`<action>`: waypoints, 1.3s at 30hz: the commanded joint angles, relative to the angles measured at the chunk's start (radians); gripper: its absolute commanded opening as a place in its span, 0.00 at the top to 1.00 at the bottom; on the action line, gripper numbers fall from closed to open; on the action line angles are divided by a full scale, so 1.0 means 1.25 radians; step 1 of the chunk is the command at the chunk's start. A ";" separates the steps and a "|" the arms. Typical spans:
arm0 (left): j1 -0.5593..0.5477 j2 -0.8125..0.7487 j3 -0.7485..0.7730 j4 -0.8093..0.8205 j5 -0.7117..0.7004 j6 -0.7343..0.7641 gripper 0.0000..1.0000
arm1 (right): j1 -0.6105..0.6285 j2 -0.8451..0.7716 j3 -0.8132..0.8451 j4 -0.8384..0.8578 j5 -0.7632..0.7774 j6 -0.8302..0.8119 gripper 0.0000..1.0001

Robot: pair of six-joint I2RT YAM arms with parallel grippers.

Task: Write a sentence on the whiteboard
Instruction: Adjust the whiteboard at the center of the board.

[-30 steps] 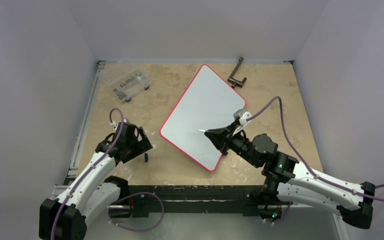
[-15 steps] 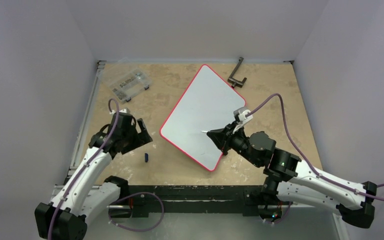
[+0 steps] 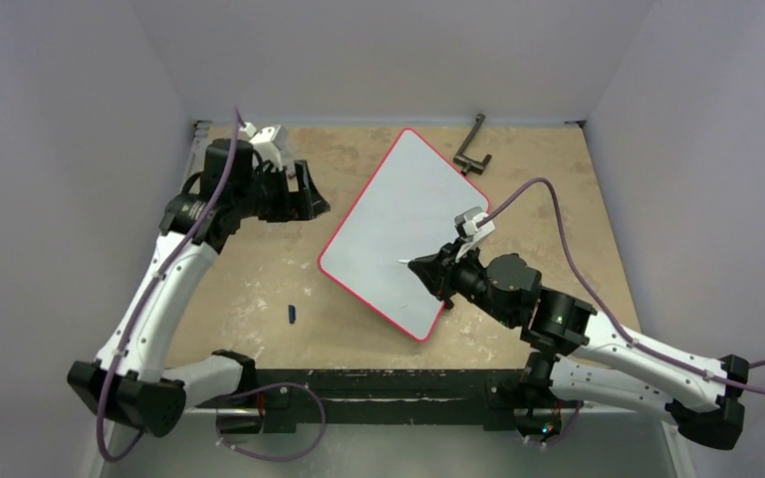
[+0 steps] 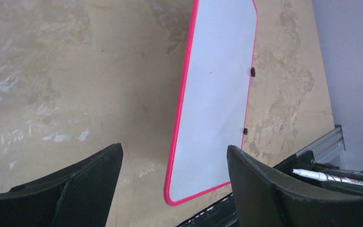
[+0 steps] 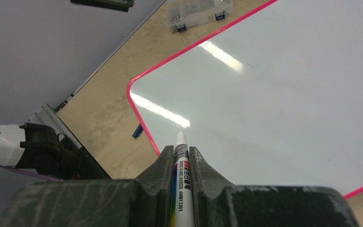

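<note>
The whiteboard (image 3: 408, 214) lies slanted on the table, white with a thin red rim, and also fills the right wrist view (image 5: 274, 94). No sentence shows on it; its surface looks blank. My right gripper (image 3: 423, 269) is shut on a white marker (image 5: 180, 179), whose uncapped tip (image 5: 181, 135) hovers over the middle of the board. My left gripper (image 3: 311, 202) hangs open and empty over the table's back left, left of the board. Its wrist view looks along the whiteboard (image 4: 217, 94) between its spread fingers (image 4: 94, 175).
A small blue marker cap (image 3: 292, 314) lies on the tan tabletop left of the board's near corner. A clear plastic box (image 5: 199, 12) sits left of the board, at the table's back left. A black clamp (image 3: 473, 149) lies at the back right. Walls enclose the table.
My left arm has swung from beside the blue cap at the front left up to the back left, its jaws narrowing slightly. The right gripper has barely shifted with the marker.
</note>
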 commanded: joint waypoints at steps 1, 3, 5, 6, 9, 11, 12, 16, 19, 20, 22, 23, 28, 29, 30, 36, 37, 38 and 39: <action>0.005 0.131 0.120 0.016 0.179 0.098 0.20 | -0.012 0.022 0.059 -0.001 -0.064 -0.035 1.00; 0.007 0.194 0.162 0.013 0.206 0.104 0.23 | -0.026 0.022 0.064 0.000 -0.081 -0.037 1.00; 0.008 0.263 0.205 0.006 0.233 0.095 0.28 | -0.055 0.018 0.065 0.005 -0.108 -0.038 1.00; 0.008 0.292 0.218 0.009 0.247 0.090 0.29 | -0.075 0.017 0.065 0.007 -0.127 -0.038 1.00; 0.008 0.371 0.248 0.050 0.281 0.073 0.30 | -0.148 0.006 0.053 0.022 -0.199 -0.034 1.00; 0.009 0.426 0.283 0.040 0.293 0.071 0.31 | -0.180 -0.001 0.048 0.023 -0.221 -0.034 1.00; 0.008 0.459 0.309 0.023 0.301 0.075 0.32 | -0.184 -0.005 0.047 0.019 -0.222 -0.036 1.00; 0.005 0.558 0.368 0.010 0.362 0.061 0.34 | -0.188 -0.015 0.044 0.006 -0.213 -0.047 1.00; 0.001 0.598 0.388 0.021 0.383 0.050 0.45 | -0.189 -0.024 0.037 -0.001 -0.207 -0.049 1.00; -0.001 0.614 0.400 0.021 0.398 0.047 0.47 | -0.190 -0.029 0.034 -0.003 -0.206 -0.048 1.00; -0.012 0.651 0.439 -0.002 0.424 0.057 0.48 | -0.191 -0.035 0.031 -0.011 -0.205 -0.047 1.00; -0.021 0.669 0.462 -0.021 0.422 0.068 0.48 | -0.191 -0.040 0.029 -0.014 -0.203 -0.047 1.00; -0.057 0.731 0.527 -0.056 0.438 0.093 0.60 | -0.192 -0.064 0.025 -0.033 -0.195 -0.043 1.00; -0.063 0.737 0.540 -0.060 0.443 0.098 0.62 | -0.192 -0.070 0.024 -0.038 -0.194 -0.042 1.00; -0.071 0.750 0.554 -0.071 0.449 0.106 0.63 | -0.192 -0.073 0.023 -0.041 -0.194 -0.041 1.00; -0.130 0.816 0.668 -0.168 0.476 0.174 0.64 | -0.192 -0.094 0.025 -0.064 -0.195 -0.037 1.00; -0.141 0.825 0.685 -0.179 0.476 0.184 0.64 | -0.192 -0.097 0.027 -0.065 -0.196 -0.036 1.00; -0.152 0.835 0.702 -0.192 0.477 0.192 0.64 | -0.192 -0.097 0.029 -0.069 -0.197 -0.035 1.00; -0.162 0.845 0.722 -0.209 0.479 0.203 0.64 | -0.192 -0.099 0.030 -0.070 -0.198 -0.034 1.00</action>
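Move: The whiteboard, left side propped up, has its middle about 19 cm right of the left hand, 3 cm ahead and 16 below; the grasp spot on its left edge lies some 11 cm ahead, 11 right and 8 below. The marker cap is 11 cm back, 8 left, 23 below; the parts box 27 ahead, 20 left. From the marker-holding right hand, the whiteboard's middle is roughly 13 cm ahead, 2 left, 16 below. Left hand goes some 20 cm right, forward and down, half-closes around the whiteboard's left edge, pushing it right. ##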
